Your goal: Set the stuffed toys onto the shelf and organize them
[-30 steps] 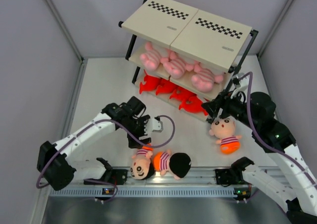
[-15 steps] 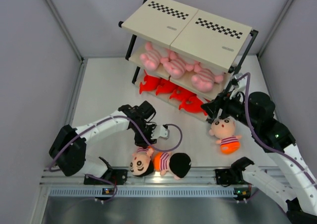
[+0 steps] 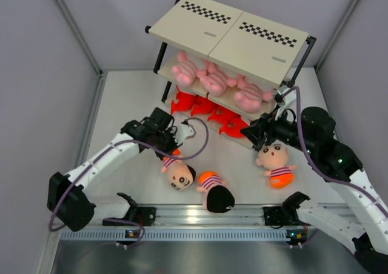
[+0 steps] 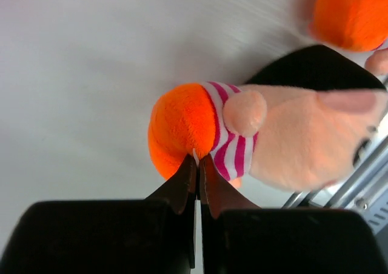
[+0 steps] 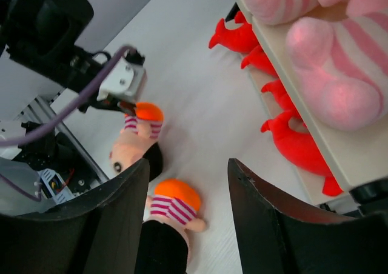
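My left gripper (image 3: 172, 150) (image 4: 197, 159) is shut on the orange shorts of a boy doll (image 3: 178, 172) (image 4: 242, 128), which hangs head-down just off the table. A second doll (image 3: 213, 191) (image 5: 173, 204) lies face-down by the front rail. At the right, a third doll (image 3: 276, 162) lies face-up. My right gripper (image 3: 259, 137) (image 5: 188, 165) hovers open beside its head, holding nothing. The shelf (image 3: 230, 34) stands at the back, with three pink plush animals (image 3: 215, 80) (image 5: 327, 74) on its middle tier.
Red plush toys (image 3: 209, 110) (image 5: 291, 140) fill the shelf's bottom tier. A metal rail (image 3: 242, 213) runs along the near edge of the table. Grey walls close in the left, right and back.
My left gripper closed on one doll's shorts and lifted it away from the other doll, toward the shelf. The doll left behind shifted slightly. My right jaws narrowed a little.
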{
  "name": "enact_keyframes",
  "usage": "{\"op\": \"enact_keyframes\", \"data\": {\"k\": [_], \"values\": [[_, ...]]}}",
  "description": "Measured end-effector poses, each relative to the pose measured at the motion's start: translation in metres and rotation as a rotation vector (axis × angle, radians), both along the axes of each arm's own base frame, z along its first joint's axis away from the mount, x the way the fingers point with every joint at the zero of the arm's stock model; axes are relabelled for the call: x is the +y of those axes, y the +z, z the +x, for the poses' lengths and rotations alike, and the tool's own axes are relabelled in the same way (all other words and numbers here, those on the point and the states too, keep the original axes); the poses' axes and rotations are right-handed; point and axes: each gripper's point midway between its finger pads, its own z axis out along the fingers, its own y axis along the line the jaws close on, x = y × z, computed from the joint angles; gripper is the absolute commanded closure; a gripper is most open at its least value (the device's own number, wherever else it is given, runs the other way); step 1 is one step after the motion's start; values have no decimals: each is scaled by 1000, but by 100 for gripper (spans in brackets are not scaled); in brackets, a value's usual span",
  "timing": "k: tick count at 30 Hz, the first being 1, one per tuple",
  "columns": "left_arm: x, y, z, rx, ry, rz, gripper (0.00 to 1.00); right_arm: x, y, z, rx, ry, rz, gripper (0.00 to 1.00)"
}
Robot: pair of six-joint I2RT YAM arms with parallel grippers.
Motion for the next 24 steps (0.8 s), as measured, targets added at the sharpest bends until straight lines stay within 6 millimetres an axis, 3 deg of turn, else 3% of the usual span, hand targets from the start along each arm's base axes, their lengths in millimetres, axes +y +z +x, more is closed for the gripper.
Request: {"op": "enact_keyframes", "data": {"k": [3,6,8,10,12,15,16,19,24], "values": [[25,35,29,-90,201,-43,100,24,12,-8,-24,85,-17,44],[50,81,45,-202,345,-99,100,65,23,-29,-59,223,-53,40],[56,116,44,-273,381,-158,100,93,26,-40,-76,287,-73,37],[63,157,42,-354,414,-228,100,119,23,-48,-75,336,-88,26],[71,194,41,-430,456,-284,100,139,17,-46,-64,345,-92,15],[81,238,40,-516,512,-354,100,162,9,-36,-41,322,-74,11],[83,249,40,-534,525,-378,100,168,8,-32,-33,310,-60,6],[83,271,37,-556,543,-437,100,184,8,-24,-16,282,-13,1],[72,274,27,-501,509,-502,100,203,23,-16,-25,268,81,1]]}}
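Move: The left gripper already pinches a striped doll by its orange bottom, the doll's middle about 5 cm back, 4 cm right and 3 cm below. The right gripper is some 30 cm to the left hand's right and 21 cm higher. From the right hand that doll lies about 26 cm left, 5 cm back, 24 cm below; the second doll 11 cm left, 10 cm back, 27 cm down; the third doll 12 cm right, level, equally low. Bring the left gripper up about 27 cm, drifting left and easing off at the top, keeping its pinch on the doll's bottom while the wrist swings the fingers from steeply down to mostly forward and rightward. Meanwhile sweep the right gripper some 20 cm left towards the doll's head, turning slightly counter-clockwise and opening from half to wide; don't close it yet. ##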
